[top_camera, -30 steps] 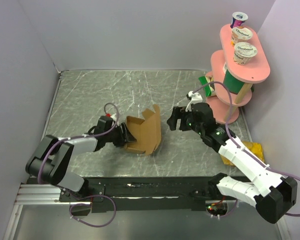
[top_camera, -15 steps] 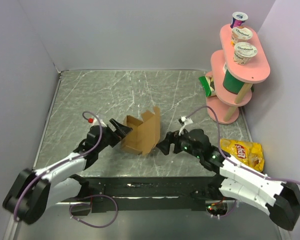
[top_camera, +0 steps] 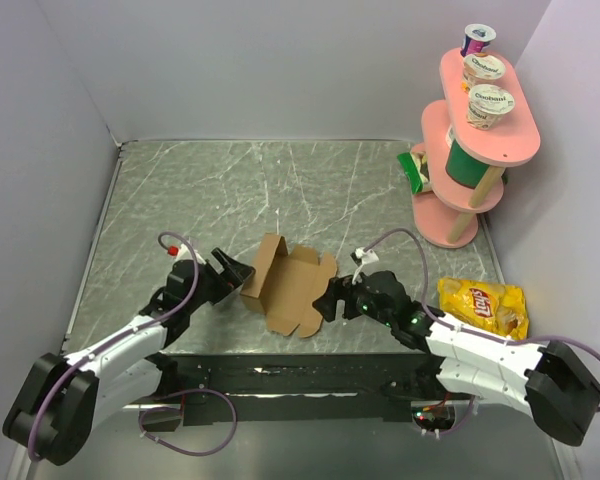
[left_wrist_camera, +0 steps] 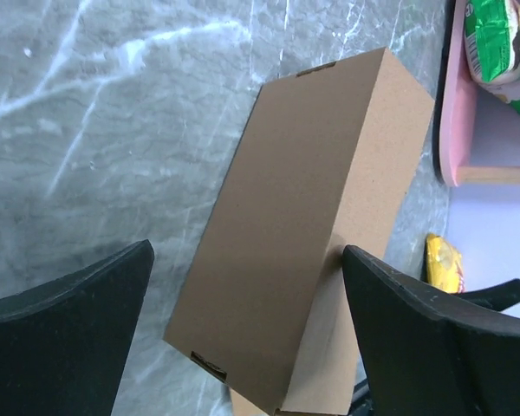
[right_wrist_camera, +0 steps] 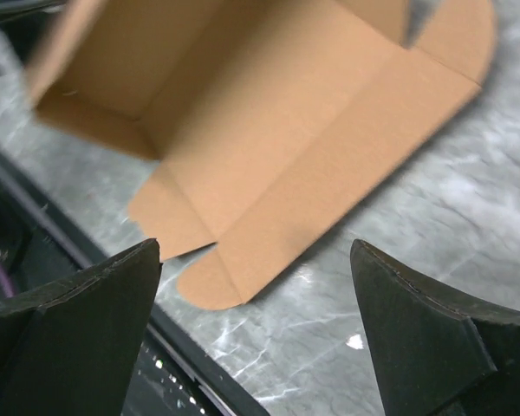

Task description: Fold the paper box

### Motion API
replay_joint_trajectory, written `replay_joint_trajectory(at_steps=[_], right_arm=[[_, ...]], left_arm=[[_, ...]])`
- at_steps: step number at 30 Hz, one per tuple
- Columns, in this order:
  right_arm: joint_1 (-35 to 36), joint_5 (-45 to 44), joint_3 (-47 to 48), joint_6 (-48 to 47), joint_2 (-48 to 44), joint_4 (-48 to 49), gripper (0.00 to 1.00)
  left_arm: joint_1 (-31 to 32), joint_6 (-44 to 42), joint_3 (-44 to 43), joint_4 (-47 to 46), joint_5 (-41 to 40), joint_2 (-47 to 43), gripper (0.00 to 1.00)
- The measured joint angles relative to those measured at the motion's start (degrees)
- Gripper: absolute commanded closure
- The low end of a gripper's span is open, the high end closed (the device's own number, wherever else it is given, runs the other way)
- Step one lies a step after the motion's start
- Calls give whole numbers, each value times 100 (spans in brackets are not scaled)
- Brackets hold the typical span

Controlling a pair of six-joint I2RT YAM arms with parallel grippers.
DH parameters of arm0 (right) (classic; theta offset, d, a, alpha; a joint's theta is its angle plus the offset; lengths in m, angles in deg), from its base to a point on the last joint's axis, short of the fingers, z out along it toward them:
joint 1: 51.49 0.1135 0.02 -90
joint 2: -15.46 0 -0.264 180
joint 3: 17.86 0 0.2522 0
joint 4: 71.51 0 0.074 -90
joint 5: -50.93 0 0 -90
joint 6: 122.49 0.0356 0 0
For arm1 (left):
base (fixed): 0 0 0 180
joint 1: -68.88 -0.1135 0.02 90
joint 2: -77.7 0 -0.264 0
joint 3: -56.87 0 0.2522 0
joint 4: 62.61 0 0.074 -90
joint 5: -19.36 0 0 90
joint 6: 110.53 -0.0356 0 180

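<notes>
The paper box is plain brown cardboard and lies near the table's front edge. Its left part is folded up into low walls, and its lid flap is spread flat to the right. My left gripper stands open just left of the box, a fingertip touching it. In the left wrist view the box's outer wall fills the space ahead of the left gripper. My right gripper is open at the box's right front corner, holding nothing. The right wrist view shows the box's open inside beyond the right gripper.
A pink three-tier stand with yogurt cups and a green roll stands at the back right, a green packet beside its foot. A yellow chips bag lies behind my right arm. The black rail runs along the near edge.
The box stood tilted upright; now it lies down with its flap spread flat. The left gripper has let go of it. The right gripper has moved toward the near edge.
</notes>
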Motion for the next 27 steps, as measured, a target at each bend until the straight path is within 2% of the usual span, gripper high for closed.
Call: replay_joint_trajectory(at_steps=[4,7,12,17,27], right_arm=[[-2,-363,315,350,304,-463,1],[-31,-481,474,518,428,-649,2],[-90,-498,479,691,562,-737,2],[-94,-483,479,793,605,-737,3],[-105,-413,479,855,730,-625,4]], left_arm=[[-219,-286,-79,144,79,-72,2],[-337,-601,-483,341,146,136,2],[-352,-1209,-1637,326,289,1174,4],[-352,-1733,-2391,308,326,2009,5],[-356,-2026,-2603,131,446,2813,5]])
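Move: About 7 cm ahead of the left hand, 8 cm to its right and 3 cm lower is the far corner of the box's folded-up left wall; the wall's near corner is roughly 6 cm back and 2 cm right, some 4 cm lower. From the right hand, that far corner is about 15 cm ahead, 11 cm left and 4 cm lower, while the box's flat right flap lies 4 cm ahead, 2 cm left, 8 cm below. Sweeping forward about 10 cm beside the folded left wall to its far corner, the open left hand rises some 5 cm and then sinks over 3, its left side rolling up about 15 degrees and the fingers swinging some 10 clockwise. The right hand, also open, settles roughly 2 cm lower above the right flap and tips about 10 degrees farther down. ##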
